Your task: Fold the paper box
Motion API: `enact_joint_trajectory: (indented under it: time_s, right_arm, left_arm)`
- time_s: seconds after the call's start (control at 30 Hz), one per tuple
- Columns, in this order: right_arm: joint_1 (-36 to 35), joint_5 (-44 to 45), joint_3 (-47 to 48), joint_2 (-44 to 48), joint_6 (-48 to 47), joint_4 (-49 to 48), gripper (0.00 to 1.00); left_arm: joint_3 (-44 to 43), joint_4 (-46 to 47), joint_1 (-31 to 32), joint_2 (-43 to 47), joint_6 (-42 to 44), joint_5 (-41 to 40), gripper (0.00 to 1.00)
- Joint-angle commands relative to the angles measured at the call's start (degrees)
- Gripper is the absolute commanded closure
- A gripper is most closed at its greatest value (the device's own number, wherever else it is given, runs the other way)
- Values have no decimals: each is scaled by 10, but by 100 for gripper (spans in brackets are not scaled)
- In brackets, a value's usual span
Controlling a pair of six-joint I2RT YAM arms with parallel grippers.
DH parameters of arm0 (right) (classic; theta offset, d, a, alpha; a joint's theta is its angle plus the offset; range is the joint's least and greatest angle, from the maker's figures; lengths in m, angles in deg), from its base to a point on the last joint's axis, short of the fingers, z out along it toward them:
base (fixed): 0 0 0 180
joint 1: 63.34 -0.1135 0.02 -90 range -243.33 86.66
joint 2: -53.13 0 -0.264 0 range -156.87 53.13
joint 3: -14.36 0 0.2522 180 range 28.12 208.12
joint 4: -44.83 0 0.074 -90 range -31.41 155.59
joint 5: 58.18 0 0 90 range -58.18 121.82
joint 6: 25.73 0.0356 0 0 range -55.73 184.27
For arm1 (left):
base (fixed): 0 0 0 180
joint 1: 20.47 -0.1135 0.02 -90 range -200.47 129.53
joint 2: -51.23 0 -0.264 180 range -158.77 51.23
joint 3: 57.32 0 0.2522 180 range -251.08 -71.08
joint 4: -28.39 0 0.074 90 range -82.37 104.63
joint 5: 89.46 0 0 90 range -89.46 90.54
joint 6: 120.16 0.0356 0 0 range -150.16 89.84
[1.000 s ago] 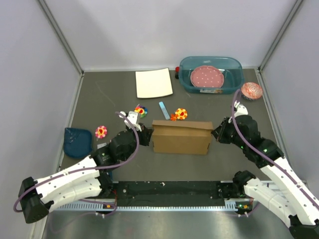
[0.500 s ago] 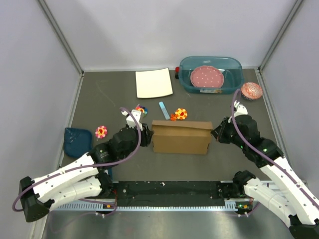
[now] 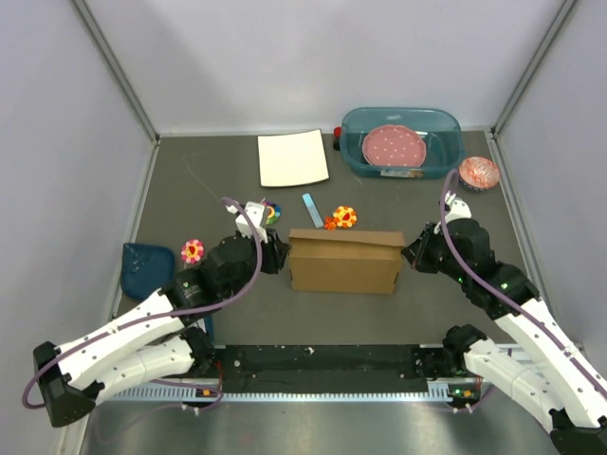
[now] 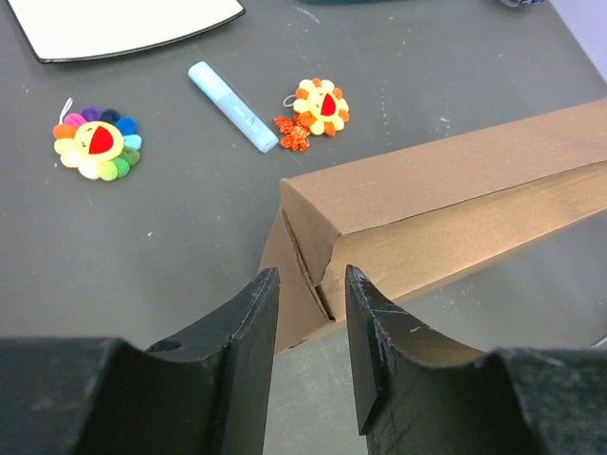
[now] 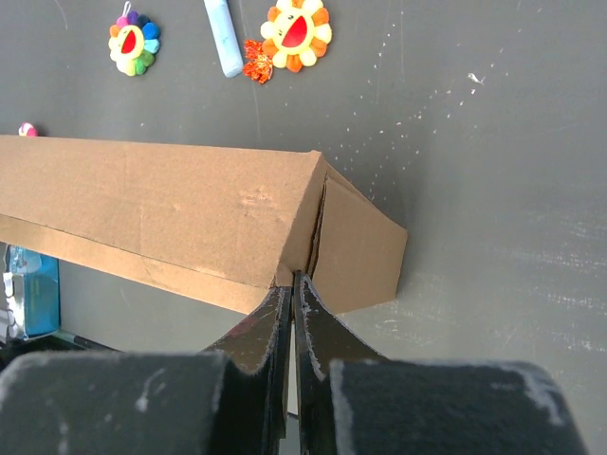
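Observation:
The paper box [image 3: 343, 261] is brown cardboard, folded into a closed rectangular block in the middle of the table. Its left end, with a slanted flap seam, shows in the left wrist view [image 4: 446, 204]. My left gripper [image 3: 276, 254] is open, its tips [image 4: 310, 275] just short of that left end, with nothing between them. At the opposite end, my right gripper [image 3: 408, 254] is shut, and its joined tips [image 5: 291, 277] touch the lower corner of the box [image 5: 161, 204] beside the end flap's seam.
A teal tub [image 3: 446, 128] holding a pink plate [image 3: 393, 147] stands at the back right, with a white sheet [image 3: 293, 158] left of it. Flower toys [image 3: 343, 217] [image 3: 193, 250] and a blue marker [image 3: 312, 209] lie behind the box. A dark blue dish [image 3: 147, 268] sits at the left.
My left gripper has opened and the left wrist has shifted slightly away from the near edge. The box and the right arm have not moved.

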Motion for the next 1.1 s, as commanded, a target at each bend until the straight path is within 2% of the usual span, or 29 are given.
enact_joint_trajectory:
  time_s: [0.0,0.17,0.33,0.8,0.87,1.0,1.07]
  right_arm:
    - [-10,-7,-11,-15,-6,64,100]
    - [-10,-7,-11,-15,-6,64,100]
    - [-10,-10,-15,-14,-8,65,100]
    - [-10,-10,-16,-15,-8,64,100]
    - [-10,-11,-16,-16,-9,64,100]
    - [-10,-12,-16,-14,-8,64,100]
    - [-10,-12,-16,-14,-9,64,100]
  left_arm:
    - [-36,15,-6,6,13,17,61]
    - [-37,17,-9,-11,20,20,65]
    - [-32,26,-19,-20,31,20,74]
    - [-45,41,-29,-33,34,37,77]
    - [-44,43,-30,-33,34,41,80]
    - [-38,45,-32,-37,32,47,100]
    - [-32,48,-32,-36,28,48,100]
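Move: The left fingers stand part open around the near upper left corner of the paper box, its point about 1 cm ahead and 1 cm to the right, level in height. The box's middle lies some 13 cm right, 3 ahead and 7 below; on the table about 15 below are the rainbow flower, roughly 20 ahead and 4 left, and the blue marker, 20 ahead and 7 right. From the right hand that corner is about 26 cm left, straight across. The left hand works at the box's near upper left corner, bobbing up about 1 cm and partly back down, then easing some 1 cm forward and nearly as far right towards the box while its fingers close in two stages from part open to practically shut, their tips ending right at the lid's corner. The right hand stays quite still, its fingers already shut and held close against the opposite upper corner, and neither wrist turns noticeably. ##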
